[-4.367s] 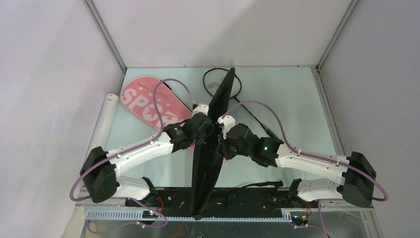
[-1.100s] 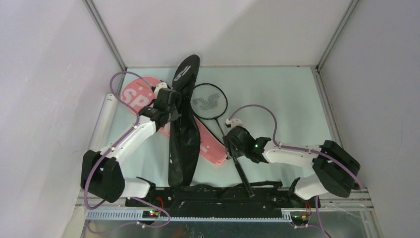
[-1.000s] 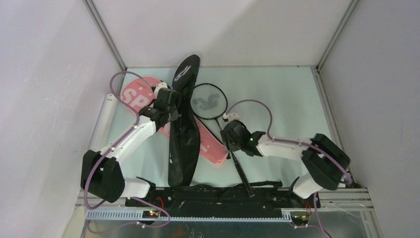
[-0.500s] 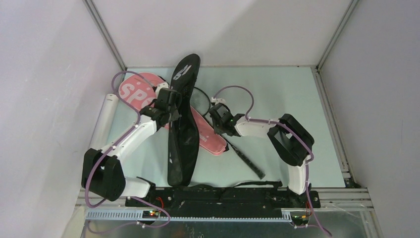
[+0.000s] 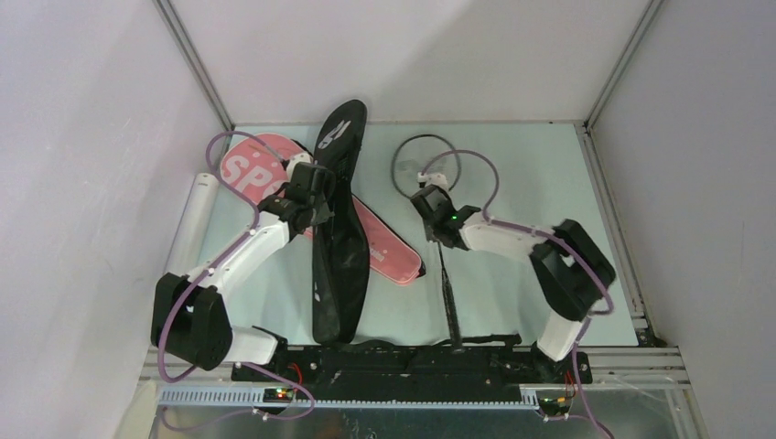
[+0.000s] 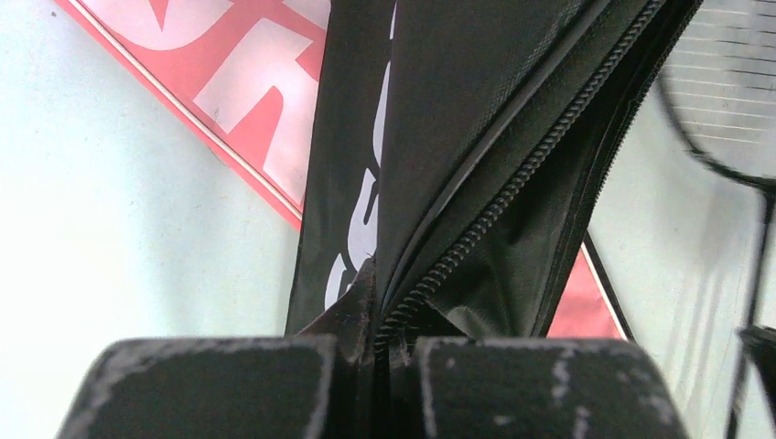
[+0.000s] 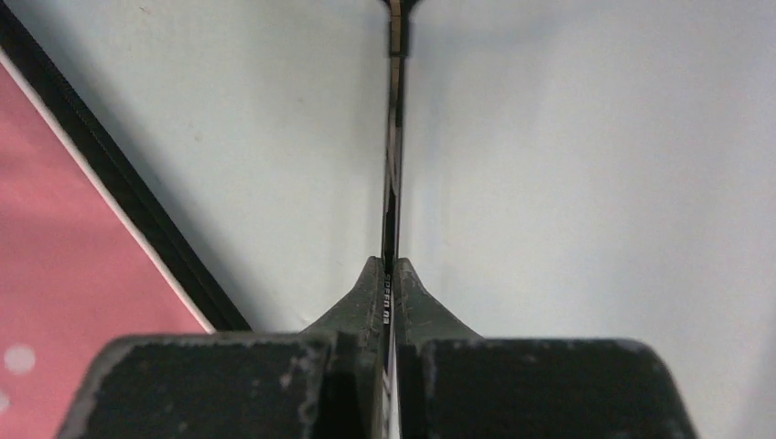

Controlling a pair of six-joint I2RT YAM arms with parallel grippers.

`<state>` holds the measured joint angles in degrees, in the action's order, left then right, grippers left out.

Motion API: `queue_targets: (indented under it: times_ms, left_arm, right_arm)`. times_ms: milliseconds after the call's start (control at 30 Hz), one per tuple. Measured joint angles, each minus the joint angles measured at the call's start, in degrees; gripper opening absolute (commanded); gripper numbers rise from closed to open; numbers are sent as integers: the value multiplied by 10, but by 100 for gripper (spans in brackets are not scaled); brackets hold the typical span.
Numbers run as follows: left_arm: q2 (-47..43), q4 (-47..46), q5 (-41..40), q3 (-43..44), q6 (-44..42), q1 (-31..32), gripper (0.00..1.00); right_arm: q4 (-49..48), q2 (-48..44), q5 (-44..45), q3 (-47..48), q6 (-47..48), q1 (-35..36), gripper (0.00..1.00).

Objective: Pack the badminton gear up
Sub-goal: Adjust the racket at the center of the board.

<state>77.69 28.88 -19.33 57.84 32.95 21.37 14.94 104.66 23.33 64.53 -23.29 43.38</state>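
The black bag (image 5: 337, 247) lies across the pink "SPORT" bag (image 5: 245, 169). My left gripper (image 5: 316, 197) is shut on the black bag's zipper edge (image 6: 476, 210), with the fabric pinched between the fingers (image 6: 380, 343). The pink bag (image 6: 229, 91) lies under it. A black racket (image 5: 446, 279) lies to the right, head far, handle toward the near edge. My right gripper (image 5: 437, 219) is shut on its thin shaft (image 7: 393, 137), just below the head; the jaws (image 7: 392, 274) clamp the shaft. The white tube (image 5: 192, 219) lies at the left edge.
The pink bag's lower end (image 5: 393, 256) reaches out right of the black bag, close to the racket shaft, and shows at the left of the right wrist view (image 7: 55, 274). Walls enclose the table on three sides. The arms' base rail (image 5: 412, 361) runs along the near edge.
My right gripper has shut on the racket shaft and carried the racket right, away from the black bag; its handle now points to the near edge. The left arm holds still.
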Motion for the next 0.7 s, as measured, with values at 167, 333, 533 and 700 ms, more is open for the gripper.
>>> queue_targets:
  times_ms: [167,333,533,700]
  left_arm:
    - [0,0,0,0,0,-2,0]
    - [2,-5,3,0,0,-4,0]
    - [4,-8,7,0,0,-7,0]
    - [4,-19,17,-8,0,-8,0]
  right_arm:
    - [9,-116,-23,-51,14,-12,0]
    - [-11,-157,-82,-60,7,18,0]
    - [-43,-93,-106,-59,-31,72,44]
    - [17,-76,-33,-62,-79,98,60]
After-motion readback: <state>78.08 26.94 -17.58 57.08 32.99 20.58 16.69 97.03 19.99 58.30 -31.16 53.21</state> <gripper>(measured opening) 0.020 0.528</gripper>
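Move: The right fingers are shut on the racket's shaft near its mid-length. The racket's head is about 23 cm ahead and 2 cm left, its handle some 19 cm back and 4 cm right. The pink bag's near tip lies around 9 cm back and 6 cm left, a few centimetres lower. From the left hand, still gripping the black bag, the held part of the shaft is roughly 32 cm to the right, 7 cm back and 11 cm below. Up by about 6 cm first, drifting slightly right, then back and left in an arc and down again, the right hand ends some 8 cm nearer the base and 4 cm left, towards the pink bag's near tip. The shaft pinched at the start comes free; late in the descent the fingers open to about half, straddling that tip, the right finger over or beside the lower shaft. ##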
